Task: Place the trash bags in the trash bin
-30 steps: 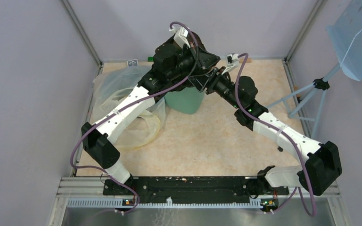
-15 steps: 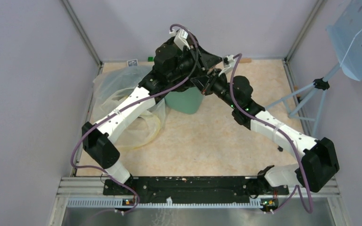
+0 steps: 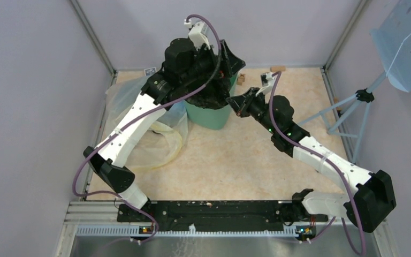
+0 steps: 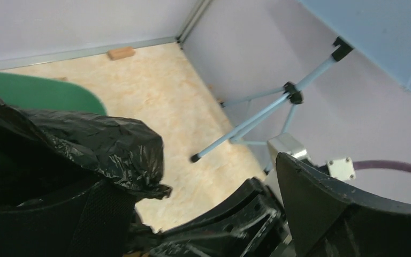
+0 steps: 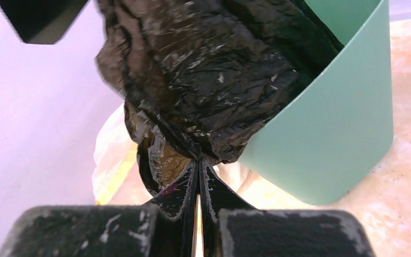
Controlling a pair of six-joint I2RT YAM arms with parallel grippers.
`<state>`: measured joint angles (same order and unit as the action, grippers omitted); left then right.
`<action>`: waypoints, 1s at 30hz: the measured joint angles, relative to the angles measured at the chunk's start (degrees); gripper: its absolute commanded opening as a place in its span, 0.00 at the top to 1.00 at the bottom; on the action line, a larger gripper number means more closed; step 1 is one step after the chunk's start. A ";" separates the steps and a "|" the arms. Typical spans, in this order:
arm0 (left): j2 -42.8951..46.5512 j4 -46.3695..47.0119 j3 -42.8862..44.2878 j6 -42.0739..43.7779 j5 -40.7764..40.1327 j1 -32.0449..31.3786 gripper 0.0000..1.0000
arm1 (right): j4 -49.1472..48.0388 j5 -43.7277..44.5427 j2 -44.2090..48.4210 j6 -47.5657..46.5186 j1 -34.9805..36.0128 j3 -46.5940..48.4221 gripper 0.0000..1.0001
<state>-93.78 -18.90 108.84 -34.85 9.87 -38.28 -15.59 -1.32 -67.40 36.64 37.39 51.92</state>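
The mint-green trash bin (image 3: 208,116) stands at the back middle of the table. A crinkly black trash bag (image 3: 213,97) is bunched over its rim, part inside and part spilling over the side. Above the bin my left gripper (image 3: 220,63) hangs open. In the left wrist view its fingers (image 4: 342,214) stand wide apart, with the bag (image 4: 91,144) against the left one and the bin's rim (image 4: 43,93) behind. My right gripper (image 3: 239,101) is just right of the bin. It (image 5: 198,160) is shut on a gathered fold of the bag (image 5: 208,75), beside the bin's wall (image 5: 337,118).
A large clear bag (image 3: 139,104) with yellowish contents lies left of the bin, under my left arm. A light-blue tripod stand (image 3: 361,97) rises at the right wall. Small wooden blocks (image 3: 277,68) lie by the back wall. Lilac walls close in three sides.
My left gripper has opened, let go of the bag and moved a little to the left. My right gripper has shut on the bag's edge and moved down a little.
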 measured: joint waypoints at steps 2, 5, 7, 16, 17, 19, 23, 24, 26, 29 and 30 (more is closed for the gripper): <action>0.68 -4.79 1.51 3.13 -0.92 0.33 0.01 | 0.76 0.22 0.17 -0.13 0.00 -0.20 1.00; 2.78 -10.86 2.32 7.02 -1.79 0.98 0.01 | 2.05 1.20 0.81 -0.37 0.00 -0.20 1.00; 4.72 -14.47 2.51 9.11 -1.84 1.51 0.01 | 2.56 1.95 1.36 -0.61 -0.02 -0.20 1.00; 15.80 -20.63 -0.31 10.84 4.57 2.56 0.01 | 3.93 4.37 2.51 -1.16 0.00 -0.61 1.00; 17.05 -20.52 -1.05 10.54 5.95 2.62 0.02 | 4.31 4.55 2.51 -1.18 0.00 -0.63 1.00; 19.52 -20.06 -2.62 9.88 7.98 2.67 0.13 | 4.61 4.74 2.51 -1.22 0.00 -0.63 1.00; 21.86 -20.74 -4.85 10.29 4.24 3.10 0.30 | 4.68 4.92 2.51 -1.22 0.00 -0.66 1.00; 22.05 -20.98 -5.60 10.60 2.71 3.50 0.30 | 4.70 4.94 2.51 -1.22 0.00 -0.68 1.00; 22.32 -21.09 -8.28 11.15 -0.57 4.74 0.31 | 4.72 4.92 2.54 -1.22 0.00 -0.92 1.00; 22.12 -20.87 -13.84 11.45 -3.63 7.61 0.26 | 4.98 4.92 2.54 -1.22 0.00 -0.96 1.00; 21.64 -20.87 -15.23 11.45 -4.00 8.79 0.26 | 4.96 4.90 2.54 -1.25 0.00 -0.96 1.00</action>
<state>-72.14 -39.77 93.60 -23.40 5.87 -29.50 -10.63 3.57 -64.86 35.40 37.39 50.96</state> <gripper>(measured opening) 0.723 0.004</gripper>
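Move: The black trash bag, draped over the bin mouth, has its middle about 9 cm to the left of the open left hand, nearly level fore and aft, and 10 cm lower. The bin's middle is some 5 cm ahead, 7 cm left and 32 cm below; the right gripper is 4 cm back, straight below by 13. From the right hand, already pinching the bag's near edge, the bag's middle lies 3 cm ahead, 9 left, 3 higher. The trash bag stays pinched by its near edge in the shut right gripper, which eases about 2 cm right and slightly down. The left hand, wide open, sweeps left and back over the bag, rising a little, then comes forward again and dips about 7 cm beside its near left side, ending some 13 cm farther left. It rolls its left side up about 15 degrees and its fingers partly close. ##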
